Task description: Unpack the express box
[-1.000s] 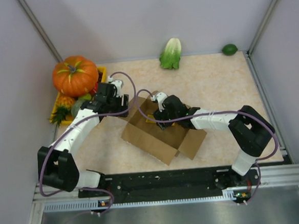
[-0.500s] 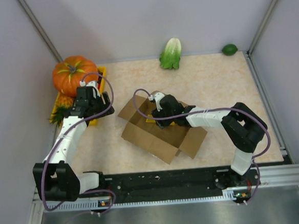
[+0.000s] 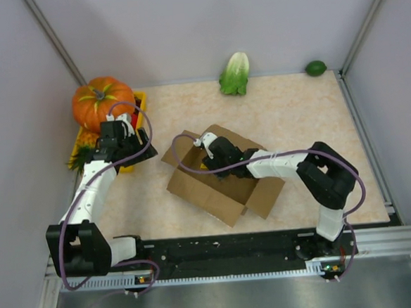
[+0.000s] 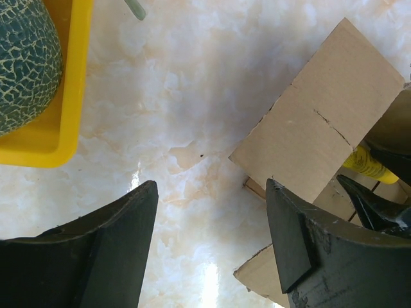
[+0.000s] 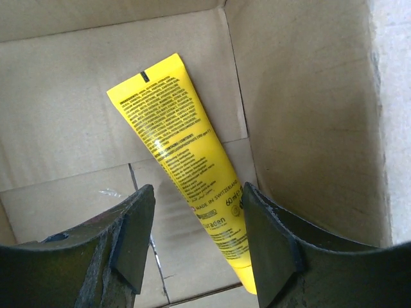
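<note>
The express box (image 3: 202, 191) stands open in the middle of the table with its flaps folded out. A yellow tube (image 5: 186, 147) lies on the box floor. My right gripper (image 5: 198, 192) is inside the box (image 5: 302, 96), open, with its fingers either side of the tube's lower end and above it; it also shows in the top view (image 3: 207, 154). My left gripper (image 4: 212, 186) is open and empty over bare table between the yellow tray (image 4: 70, 96) and a box flap (image 4: 321, 115); in the top view it is left of the box (image 3: 123, 142).
A pumpkin (image 3: 103, 103) sits on the yellow tray (image 3: 140, 102) at the back left with a pineapple (image 3: 84, 150) and a netted green melon (image 4: 26, 58). A napa cabbage (image 3: 235, 73) and a lime (image 3: 316, 67) lie at the back edge.
My left arm has drawn back from the box's left flap to beside the tray. My right gripper has hardly moved from its place in the box.
</note>
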You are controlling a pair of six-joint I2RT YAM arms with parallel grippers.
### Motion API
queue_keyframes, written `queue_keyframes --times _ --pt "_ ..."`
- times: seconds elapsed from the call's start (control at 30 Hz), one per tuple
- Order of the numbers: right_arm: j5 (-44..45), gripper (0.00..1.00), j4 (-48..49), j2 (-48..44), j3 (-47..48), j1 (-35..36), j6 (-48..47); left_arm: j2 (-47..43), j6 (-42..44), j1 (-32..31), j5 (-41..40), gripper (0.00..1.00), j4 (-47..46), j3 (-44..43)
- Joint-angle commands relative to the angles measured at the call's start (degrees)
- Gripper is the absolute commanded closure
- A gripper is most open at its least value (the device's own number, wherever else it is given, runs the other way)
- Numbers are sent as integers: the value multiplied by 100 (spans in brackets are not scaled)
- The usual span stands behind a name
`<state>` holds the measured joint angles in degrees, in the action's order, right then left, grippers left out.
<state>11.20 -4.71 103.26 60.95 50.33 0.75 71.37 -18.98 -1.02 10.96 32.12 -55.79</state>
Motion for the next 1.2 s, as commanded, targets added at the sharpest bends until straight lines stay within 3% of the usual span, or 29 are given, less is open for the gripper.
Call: queue_keyframes --times 0.0,0.27,0.63,1.17 --pt "216 43 -443 281 259 74 -339 -194 -18 58 143 28 -171 24" --pt "-135 46 -1312 669 734 30 293 -203 0 58 187 28 -162 77" --pt "93 76 -1357 256 761 39 417 -141 9 58 345 28 -145 33" --pt "-65 79 -1489 -1606 796 -268 698 -782 44 198 635 28 -452 51"
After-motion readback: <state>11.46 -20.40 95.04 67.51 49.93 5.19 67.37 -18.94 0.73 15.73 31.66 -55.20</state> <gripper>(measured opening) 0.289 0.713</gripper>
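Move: The yellow tube lies on the express box's floor just under my open right fingers, its middle about 2 cm ahead, 1 cm left and 2 cm below. The box's left flap is some 10 cm to my right hand's left and 6 cm farther out. The near flap sits roughly 8 cm back and 3 cm left, the right flap about 8 cm back and 14 cm right. From my left hand the tube is some 20 cm right, level ahead and 13 cm down. I settle my right hand about 1 cm lower and close my half-open fingers across the yellow tube, pinching its body on the cap side of its middle. Keeping that grip, I ease about 1 cm back and right, then lift faster and faster, some 7 cm up from the box floor. Late on, my open, empty left hand rises about 2 cm beside the crate. ##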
